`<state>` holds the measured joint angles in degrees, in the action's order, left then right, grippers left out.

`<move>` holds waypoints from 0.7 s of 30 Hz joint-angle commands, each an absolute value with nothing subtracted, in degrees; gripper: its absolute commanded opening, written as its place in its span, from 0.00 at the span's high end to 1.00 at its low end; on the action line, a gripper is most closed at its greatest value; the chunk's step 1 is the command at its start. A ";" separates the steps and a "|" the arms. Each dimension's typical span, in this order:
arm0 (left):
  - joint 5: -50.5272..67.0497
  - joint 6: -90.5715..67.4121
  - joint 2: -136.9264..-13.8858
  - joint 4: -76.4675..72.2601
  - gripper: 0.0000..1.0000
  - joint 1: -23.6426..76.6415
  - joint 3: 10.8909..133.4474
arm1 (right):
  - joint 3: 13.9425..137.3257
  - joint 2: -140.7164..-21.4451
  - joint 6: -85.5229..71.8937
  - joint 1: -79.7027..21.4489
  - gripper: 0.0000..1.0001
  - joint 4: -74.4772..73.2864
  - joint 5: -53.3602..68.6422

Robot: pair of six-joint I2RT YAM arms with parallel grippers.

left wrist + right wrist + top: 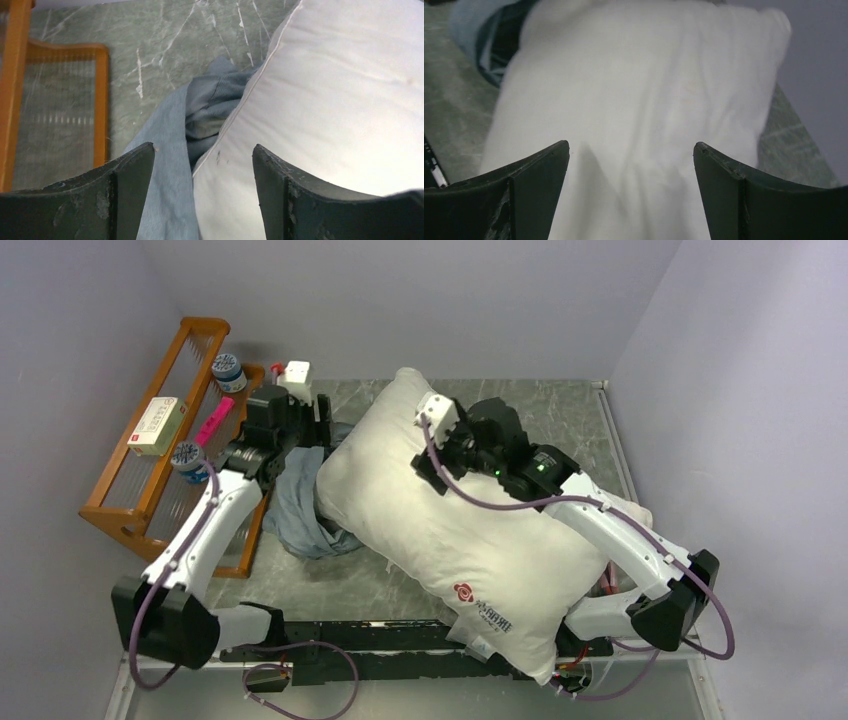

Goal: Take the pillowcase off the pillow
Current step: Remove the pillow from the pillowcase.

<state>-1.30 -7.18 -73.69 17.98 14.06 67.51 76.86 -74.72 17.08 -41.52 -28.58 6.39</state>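
Note:
The white pillow (440,530) lies bare and diagonal across the table, its red flower logo near the front. A grey-blue heap, the pillowcase (300,510), is crumpled at the pillow's left side, partly tucked under it. My left gripper (202,160) is open above the seam where the pillowcase (170,150) meets the pillow (340,90), with nothing between its fingers. Over the pillow's upper middle, my right gripper (631,155) is open wide, only the pillow's white cloth (644,90) below it. In the top view the left gripper (290,430) sits at the pillow's far left corner.
A wooden rack (150,510) stands at the left edge with a box (157,426), two jars and a pink item. A white block (297,373) is mounted on the left gripper. Grey walls close in the back and right. Marble tabletop (150,45) shows beyond the pillowcase.

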 commanded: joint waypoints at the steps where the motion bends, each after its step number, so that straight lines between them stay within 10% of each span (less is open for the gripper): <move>1: -4.95 -8.71 -66.33 20.41 0.23 14.26 63.61 | 80.92 -75.32 21.04 -47.44 0.04 -28.97 4.41; 21: -9.77 -10.94 -48.48 19.64 0.20 14.29 43.56 | 80.40 -92.46 27.73 -64.46 0.00 -30.03 -5.41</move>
<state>-8.99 -9.78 -49.87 21.93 14.09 45.41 80.62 -90.19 25.93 -64.45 -29.82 0.45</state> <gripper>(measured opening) 0.801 0.994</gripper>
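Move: The crumpled blue-grey pillowcase lies about 9 cm back from the left hand, hardly to its left, and some 21 cm below; the wooden rack stands level with that hand, roughly 22 cm to its left. From the right hand the pillowcase is around 26 cm left, 2 cm back and 25 cm down, while the white pillow's middle is some 8 cm right, 6 cm back and 20 cm below. Both open hands approach the pillowcase: right about 12 cm left and back, then down; left 10 cm back. ##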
